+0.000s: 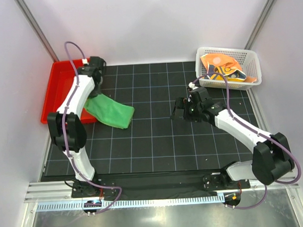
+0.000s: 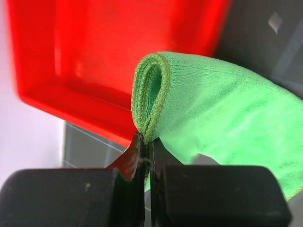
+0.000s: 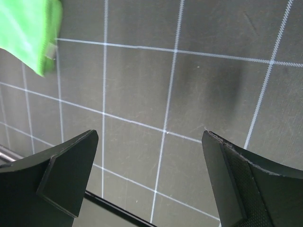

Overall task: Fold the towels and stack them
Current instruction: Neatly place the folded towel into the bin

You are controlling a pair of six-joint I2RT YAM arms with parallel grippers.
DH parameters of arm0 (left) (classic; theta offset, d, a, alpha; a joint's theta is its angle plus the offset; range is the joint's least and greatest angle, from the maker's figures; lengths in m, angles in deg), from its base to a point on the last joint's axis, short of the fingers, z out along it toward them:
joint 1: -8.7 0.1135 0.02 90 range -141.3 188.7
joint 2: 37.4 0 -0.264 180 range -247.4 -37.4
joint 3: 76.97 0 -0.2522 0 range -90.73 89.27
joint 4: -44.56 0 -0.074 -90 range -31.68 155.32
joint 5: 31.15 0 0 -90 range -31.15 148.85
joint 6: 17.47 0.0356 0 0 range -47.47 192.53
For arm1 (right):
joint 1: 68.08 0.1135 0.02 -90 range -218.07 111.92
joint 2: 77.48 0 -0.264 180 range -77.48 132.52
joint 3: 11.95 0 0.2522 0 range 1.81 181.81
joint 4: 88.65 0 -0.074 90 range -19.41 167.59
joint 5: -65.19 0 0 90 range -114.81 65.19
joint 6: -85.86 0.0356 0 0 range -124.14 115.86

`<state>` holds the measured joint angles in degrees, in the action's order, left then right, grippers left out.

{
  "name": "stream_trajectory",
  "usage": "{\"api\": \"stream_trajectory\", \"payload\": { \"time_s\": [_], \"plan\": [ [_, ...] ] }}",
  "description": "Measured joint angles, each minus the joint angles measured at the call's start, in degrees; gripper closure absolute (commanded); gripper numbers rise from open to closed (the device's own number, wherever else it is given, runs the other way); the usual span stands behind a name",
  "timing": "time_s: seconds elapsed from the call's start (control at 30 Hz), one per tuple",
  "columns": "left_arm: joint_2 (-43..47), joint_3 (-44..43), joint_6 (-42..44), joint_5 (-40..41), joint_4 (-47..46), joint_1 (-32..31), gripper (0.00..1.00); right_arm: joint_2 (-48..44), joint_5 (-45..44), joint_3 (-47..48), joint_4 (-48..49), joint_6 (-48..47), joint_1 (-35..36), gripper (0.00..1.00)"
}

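A plain green towel lies folded on the black grid mat, its left end lifted over the rim of the red tray. My left gripper is shut on that end. In the left wrist view the doubled hem of the green towel loops up out of the left gripper, with the tray behind. My right gripper stands open over bare mat right of the towel. In the right wrist view the right gripper holds nothing, and a corner of the green towel shows at the upper left. Crumpled orange and yellow towels sit in the basket.
The white mesh basket stands at the back right corner of the mat. The red tray sits at the back left, against the left wall. White walls and metal posts enclose the workspace. An aluminium rail runs along the near edge.
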<state>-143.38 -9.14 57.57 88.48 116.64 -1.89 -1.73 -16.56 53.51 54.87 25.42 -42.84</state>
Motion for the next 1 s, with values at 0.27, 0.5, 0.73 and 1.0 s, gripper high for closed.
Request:
{"api": "stream_trajectory", "payload": {
  "time_s": [0.27,0.5,0.73,1.0],
  "plan": [
    [-7.48,-13.53,4.79,2.21,0.92,9.09,1.00,3.50,0.44,0.26,0.50,-0.96,-1.95,0.01],
    [-11.13,-14.84,7.63,2.99,-0.55,12.57,1.00,4.28,1.68,0.26,1.68,-0.98,-2.97,0.00],
    [-16.11,-15.91,8.15,3.23,-2.47,16.79,1.00,4.28,2.54,0.26,2.56,-0.98,-3.26,0.00],
    [-19.12,-16.28,7.89,2.27,-4.07,20.22,1.00,4.28,3.45,0.26,3.41,-0.98,-3.67,0.00]
  ]
}}
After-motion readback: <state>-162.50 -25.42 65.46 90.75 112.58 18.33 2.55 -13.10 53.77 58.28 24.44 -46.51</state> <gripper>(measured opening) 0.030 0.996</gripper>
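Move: The left hand holds the towel by one end, about 16 cm above the table and near the red bin's front-right corner. The bin's middle lies some 12 cm to its left, 10 cm ahead and 12 cm below. The towel's middle trails roughly 10 cm to the right, 3 cm back and 8 cm lower. From the right hand, the bin's middle is about 49 cm left, 19 cm ahead and 8 cm below. Still pinching the towel's folded end, the left hand carries it mainly left across the red bin towards its left wall, about 17 cm. It goes some 5 cm forward and rises a little at first, then sinks about 7 cm from its peak, turning roughly 15 degrees counter-clockwise; the fingers stay shut. ##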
